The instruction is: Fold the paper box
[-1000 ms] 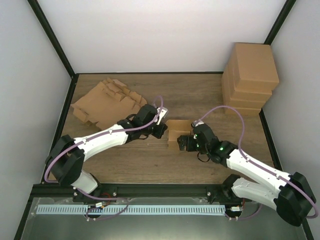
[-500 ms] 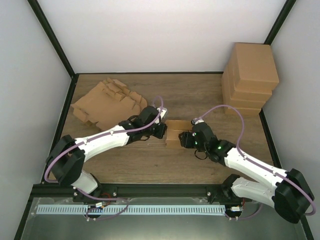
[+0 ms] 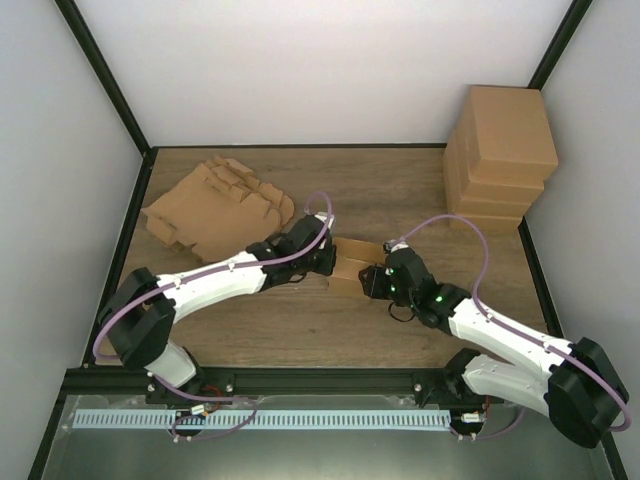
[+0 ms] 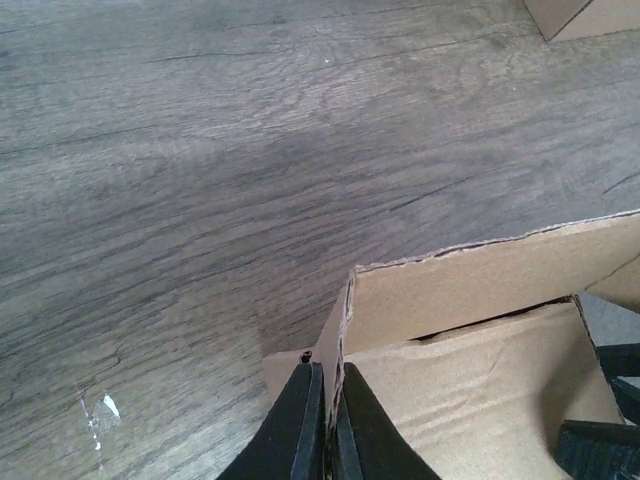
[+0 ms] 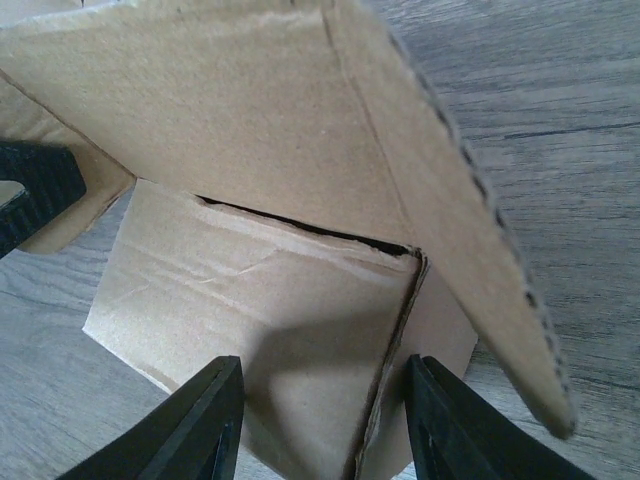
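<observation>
The paper box (image 3: 350, 260) is a small brown cardboard box, half formed, in the middle of the table between both arms. My left gripper (image 3: 326, 262) is at its left side. In the left wrist view the left gripper (image 4: 328, 378) is shut on the thin upright edge of the box's wall (image 4: 470, 285). My right gripper (image 3: 373, 281) is at the box's right side. In the right wrist view the right gripper (image 5: 325, 390) has its fingers apart astride a cardboard panel (image 5: 270, 300), under a slanting flap (image 5: 250, 120). An upright wall edge stands close to its right finger.
A loose pile of flat cardboard blanks (image 3: 215, 205) lies at the back left. A stack of finished brown boxes (image 3: 500, 160) stands in the back right corner. Black frame rails (image 3: 135, 215) and white walls bound the wooden table (image 3: 330, 325).
The right gripper has barely moved at the box's right side, and its jaws have narrowed. The left arm pushed slightly right, still pinching the wall; the box shifted a little.
</observation>
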Tool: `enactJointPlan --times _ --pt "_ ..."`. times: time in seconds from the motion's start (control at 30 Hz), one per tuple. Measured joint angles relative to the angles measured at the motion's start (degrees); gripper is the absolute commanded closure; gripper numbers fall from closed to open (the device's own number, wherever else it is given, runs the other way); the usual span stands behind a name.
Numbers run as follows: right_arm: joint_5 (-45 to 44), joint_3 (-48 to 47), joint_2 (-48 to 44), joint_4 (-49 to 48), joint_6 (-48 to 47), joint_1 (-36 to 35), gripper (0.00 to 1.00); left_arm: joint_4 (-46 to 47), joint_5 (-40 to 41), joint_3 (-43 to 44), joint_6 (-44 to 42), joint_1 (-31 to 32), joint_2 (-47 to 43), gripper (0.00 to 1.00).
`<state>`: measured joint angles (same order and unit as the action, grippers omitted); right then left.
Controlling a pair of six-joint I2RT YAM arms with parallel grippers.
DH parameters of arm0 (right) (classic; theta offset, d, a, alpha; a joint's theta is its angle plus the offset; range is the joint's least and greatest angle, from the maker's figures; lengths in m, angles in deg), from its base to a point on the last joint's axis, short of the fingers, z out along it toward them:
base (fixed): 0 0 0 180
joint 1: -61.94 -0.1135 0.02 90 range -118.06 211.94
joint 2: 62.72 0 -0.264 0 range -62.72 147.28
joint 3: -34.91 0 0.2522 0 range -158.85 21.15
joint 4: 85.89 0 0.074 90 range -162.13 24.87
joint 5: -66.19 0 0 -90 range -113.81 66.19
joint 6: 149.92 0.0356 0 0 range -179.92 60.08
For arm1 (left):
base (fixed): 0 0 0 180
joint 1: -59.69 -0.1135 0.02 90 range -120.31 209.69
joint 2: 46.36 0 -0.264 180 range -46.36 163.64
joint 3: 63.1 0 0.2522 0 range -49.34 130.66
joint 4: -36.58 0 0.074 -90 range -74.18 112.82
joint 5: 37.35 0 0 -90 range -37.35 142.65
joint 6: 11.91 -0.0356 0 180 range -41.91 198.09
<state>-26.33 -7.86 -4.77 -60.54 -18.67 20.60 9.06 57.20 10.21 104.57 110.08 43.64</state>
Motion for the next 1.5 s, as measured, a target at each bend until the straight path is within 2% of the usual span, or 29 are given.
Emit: enactJointPlan --times 0.43,1.03,1.27,1.5 --pt "0.68 0.00 0.33 -0.48 0.61 0.00 0.57 3.17 7.89 -2.69 7.63 3.23 -0.55 0.96" --pt "0.81 0.00 0.33 -0.31 0.85 -0.07 0.57 9.27 19.50 -8.70 11.08 9.07 -2.43 0.95" --pt "0.92 0.00 0.31 -0.28 0.90 -0.11 0.57 9.03 20.28 -10.21 15.28 11.37 -2.29 0.76" --pt "0.76 0.00 -0.50 0.04 0.83 -0.31 0.56 3.76 18.29 -7.89 15.04 11.72 -3.74 0.44"
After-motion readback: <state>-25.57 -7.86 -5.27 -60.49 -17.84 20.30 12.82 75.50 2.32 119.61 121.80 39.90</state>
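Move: The box body, towards which my left hand folds the raised lid, has its middle about 5 cm back, 5 cm to the right and 6 cm below that hand, which already pinches the lid's left ear. The lid's middle is some 6 cm to that hand's right, 2 cm ahead and level with it. The cardboard sheets lie about 10 cm ahead, 24 cm left and 12 cm below. From my right hand, the body's middle is 4 cm left, level fore-and-aft and 4 cm below. Keeping the lid's left ear pinched, I ease my left hand back towards me about 2 cm and slightly down, turning it some 10 degrees counter-clockwise to swing the lid over the body. Then I open the fingers to nearly half and draw back another 2 cm, dipping briefly before rising. My right hand stays put, its part-open fingers straddling the body's near right corner to steady it. ##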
